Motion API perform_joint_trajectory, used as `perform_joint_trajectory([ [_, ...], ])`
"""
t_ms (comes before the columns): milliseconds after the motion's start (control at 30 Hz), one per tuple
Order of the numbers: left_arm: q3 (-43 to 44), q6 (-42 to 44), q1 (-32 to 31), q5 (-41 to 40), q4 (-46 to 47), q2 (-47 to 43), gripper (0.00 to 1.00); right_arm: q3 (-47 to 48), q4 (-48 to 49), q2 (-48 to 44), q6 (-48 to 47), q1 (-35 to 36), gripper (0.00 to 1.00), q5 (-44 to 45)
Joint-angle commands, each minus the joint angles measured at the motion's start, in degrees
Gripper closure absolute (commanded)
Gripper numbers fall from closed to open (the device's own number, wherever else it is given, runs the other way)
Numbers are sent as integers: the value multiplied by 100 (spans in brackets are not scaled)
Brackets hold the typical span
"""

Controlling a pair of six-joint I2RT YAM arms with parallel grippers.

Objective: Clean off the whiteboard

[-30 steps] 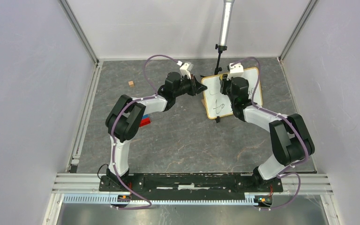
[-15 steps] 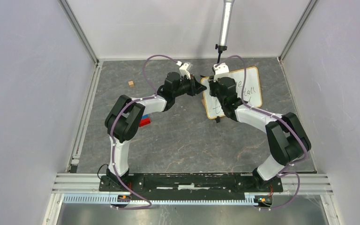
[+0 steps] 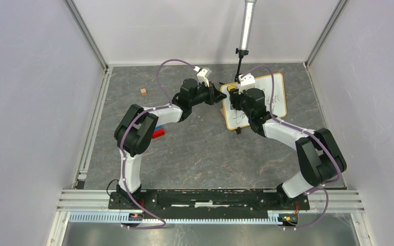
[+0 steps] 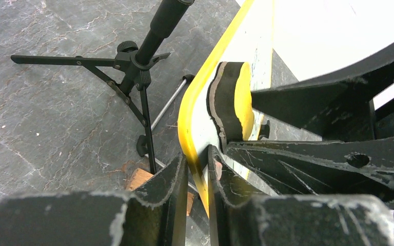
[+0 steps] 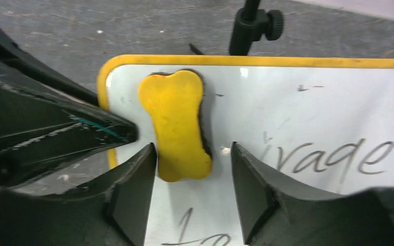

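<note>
The whiteboard point(image 3: 279, 97) stands at the back right with dark handwriting on it. Its frame looks yellow in the left wrist view point(image 4: 194, 102) and in the right wrist view point(image 5: 308, 113). My left gripper point(image 3: 221, 95) point(image 4: 197, 164) is shut on the board's left edge. A yellow bone-shaped eraser point(image 5: 178, 123) sticks to the board near its top left corner and also shows in the left wrist view point(image 4: 234, 100). My right gripper point(image 3: 234, 93) point(image 5: 192, 169) is open, with its jaws on either side of the eraser's lower end.
A black tripod stand point(image 3: 242, 51) point(image 4: 143, 56) stands just behind the board. A small wooden block point(image 3: 143, 91) lies at the back left. Red and blue blocks point(image 3: 158, 132) lie by the left arm. Another wooden block point(image 4: 138, 179) lies beneath the left gripper.
My right gripper has moved left across the board from its middle to its upper left corner, at the eraser. The left gripper has kept its hold on the board's edge.
</note>
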Motion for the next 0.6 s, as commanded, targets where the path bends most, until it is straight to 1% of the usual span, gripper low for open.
perform_joint_trajectory([
  [0,-50,462,-18,-105,-97,-152,98,34,406,-28,-20,14,46,-388],
  [67,-28,444,-21,-85,-94,-130,98,27,507,-2,-20,20,47,-460],
  [200,-28,435,-20,-73,-98,-128,98,47,639,-29,-105,16,43,-488],
  [300,-23,437,-21,-65,-92,-124,98,180,614,74,-158,15,43,-336],
  [367,-26,435,-23,-64,-94,-128,98,307,549,178,-170,21,45,-312],
  [467,-27,443,-21,-65,-88,-127,98,410,536,312,-137,21,54,-269],
  [567,-26,457,-25,-72,-95,-124,98,465,527,394,-108,21,61,-101],
])
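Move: The eraser lies against the board's upper left corner, about 2 cm ahead of the open right fingers, 2 cm to their left and about 1 cm higher. The board's middle is roughly 8 cm to the right, 2 cm back and 4 cm lower; the left gripper's tips sit some 6 cm left of the right hand, level with it. From the left hand, the eraser is about 4 cm right, 2 cm ahead and 1 cm up. The right fingers come up against both sides of the yellow eraser's waist, closing from well open to a bit under half. To get there the hand shifts left about 1.5 cm, rising some 1 cm, then eases forward about 1 cm as the fingers narrow and dips slightly. The left hand stays put, still holding the board's left edge. ##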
